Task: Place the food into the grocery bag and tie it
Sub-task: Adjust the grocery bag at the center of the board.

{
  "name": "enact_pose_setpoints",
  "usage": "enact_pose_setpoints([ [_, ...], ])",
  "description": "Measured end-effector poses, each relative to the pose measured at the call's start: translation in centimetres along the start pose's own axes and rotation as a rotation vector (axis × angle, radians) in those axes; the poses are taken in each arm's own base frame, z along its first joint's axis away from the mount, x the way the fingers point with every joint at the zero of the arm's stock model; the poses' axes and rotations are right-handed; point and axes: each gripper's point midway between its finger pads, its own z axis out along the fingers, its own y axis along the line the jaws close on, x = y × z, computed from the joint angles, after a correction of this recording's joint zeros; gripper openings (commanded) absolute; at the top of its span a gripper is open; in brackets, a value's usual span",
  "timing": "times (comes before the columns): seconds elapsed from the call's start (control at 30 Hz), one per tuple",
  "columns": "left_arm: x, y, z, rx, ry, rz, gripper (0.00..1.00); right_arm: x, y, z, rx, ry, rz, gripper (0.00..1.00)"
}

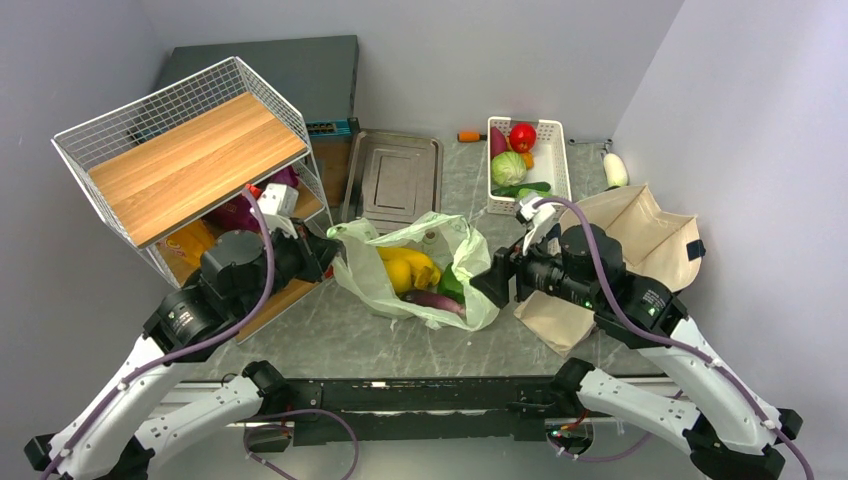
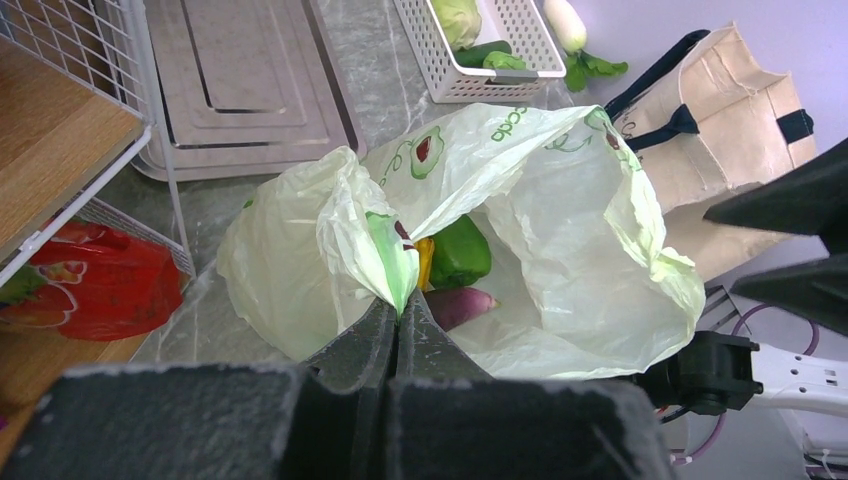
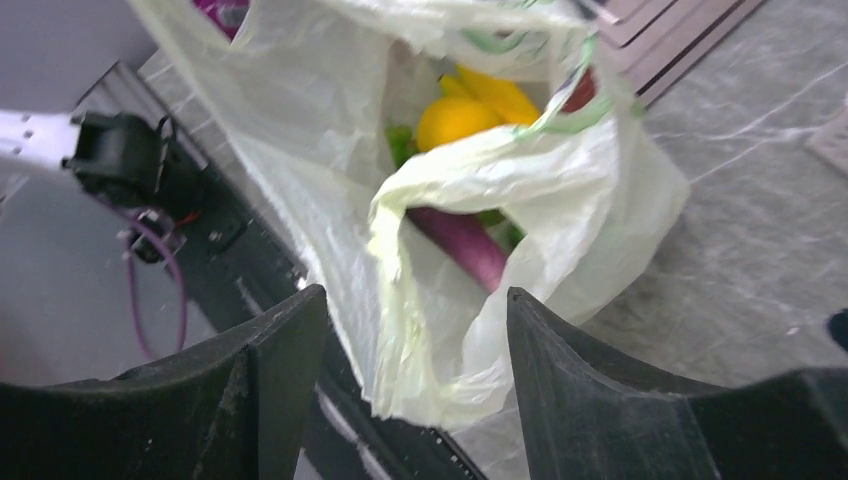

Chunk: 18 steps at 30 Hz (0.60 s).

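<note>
The pale-green grocery bag point(image 1: 470, 262) lies open in the middle of the table. Food rests inside it: yellow bananas point(image 1: 405, 266), a lemon point(image 3: 452, 120), a glossy green vegetable point(image 2: 460, 250) and a long purple vegetable point(image 3: 465, 246). At the bag's left side, my left gripper point(image 2: 405, 308) is shut on a bunched fold of its rim point(image 2: 385, 250). My right gripper point(image 3: 415, 315) stands open at the bag's right side. A hanging fold of the rim point(image 3: 430, 330) sits between its fingers, touching neither.
A wire rack with a wooden shelf point(image 1: 190, 160) stands at the left, over a red packet point(image 2: 90, 285). Behind the bag are a metal tray point(image 1: 395, 180) and a white basket of vegetables point(image 1: 527, 160). A beige canvas tote point(image 1: 640, 240) lies on the right.
</note>
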Motion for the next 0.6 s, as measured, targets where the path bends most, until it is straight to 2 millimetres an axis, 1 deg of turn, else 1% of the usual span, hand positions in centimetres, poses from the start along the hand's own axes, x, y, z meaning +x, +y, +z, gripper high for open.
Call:
enact_pose_setpoints([
  [0.1, 0.0, 0.0, 0.2, 0.000, 0.000, 0.000, 0.00, 1.7, 0.9, 0.1, -0.063, 0.046, 0.016, 0.67],
  [0.17, 0.0, 0.0, 0.2, -0.001, 0.002, 0.001, 0.00, 2.7, 1.4, 0.2, -0.097, 0.075, 0.026, 0.63],
  [0.37, 0.0, 0.0, 0.1, 0.002, -0.003, -0.001, 0.00, 4.9, 1.9, 1.0, -0.140, 0.143, 0.049, 0.51],
  [0.4, 0.0, 0.0, 0.1, 0.002, -0.003, -0.001, 0.00, 5.2, 2.0, 1.2, -0.147, 0.153, 0.053, 0.47],
  [0.43, 0.1, 0.0, 0.1, 0.002, -0.004, -0.001, 0.00, 5.5, 2.1, 1.4, -0.151, 0.163, 0.056, 0.38],
  [0.47, 0.1, 0.0, 0.0, 0.002, -0.004, -0.001, 0.00, 5.7, 2.1, 1.6, -0.153, 0.171, 0.058, 0.24],
  [0.5, 0.1, 0.0, 0.0, 0.003, -0.005, -0.001, 0.00, 5.8, 2.1, 1.8, -0.155, 0.179, 0.059, 0.05],
  [0.53, 0.0, 0.0, 0.0, 0.003, -0.006, -0.002, 0.00, 5.9, 2.1, 2.0, -0.155, 0.186, 0.060, 0.00],
  [0.6, 0.0, 0.0, -0.1, 0.005, -0.009, -0.003, 0.00, 5.9, 2.1, 2.4, -0.156, 0.188, 0.061, 0.00],
])
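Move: The bag's right handle strip hangs just beyond my right fingertips, roughly 6 cm below, 3 cm back and 3 cm to the left. From that hand, the eggplant lies in the bag some 7 cm left, 2 cm ahead and 18 cm down, and the green pepper about 4 cm left and 5 cm ahead at similar depth. From my left hand, which still grips the bag's other handle, the right one is about 19 cm right, 5 cm back and 8 cm lower. I sink my right hand about 6 cm to the bag's right handle, drawing back some 3 cm at first and easing left as I go, while my fingers tip down and swing a little counter-clockwise. Late in the descent I shut them from two-thirds open and pinch the strip between the tips. My left hand stays put, keeping its gathered handle shut in its fingers. ##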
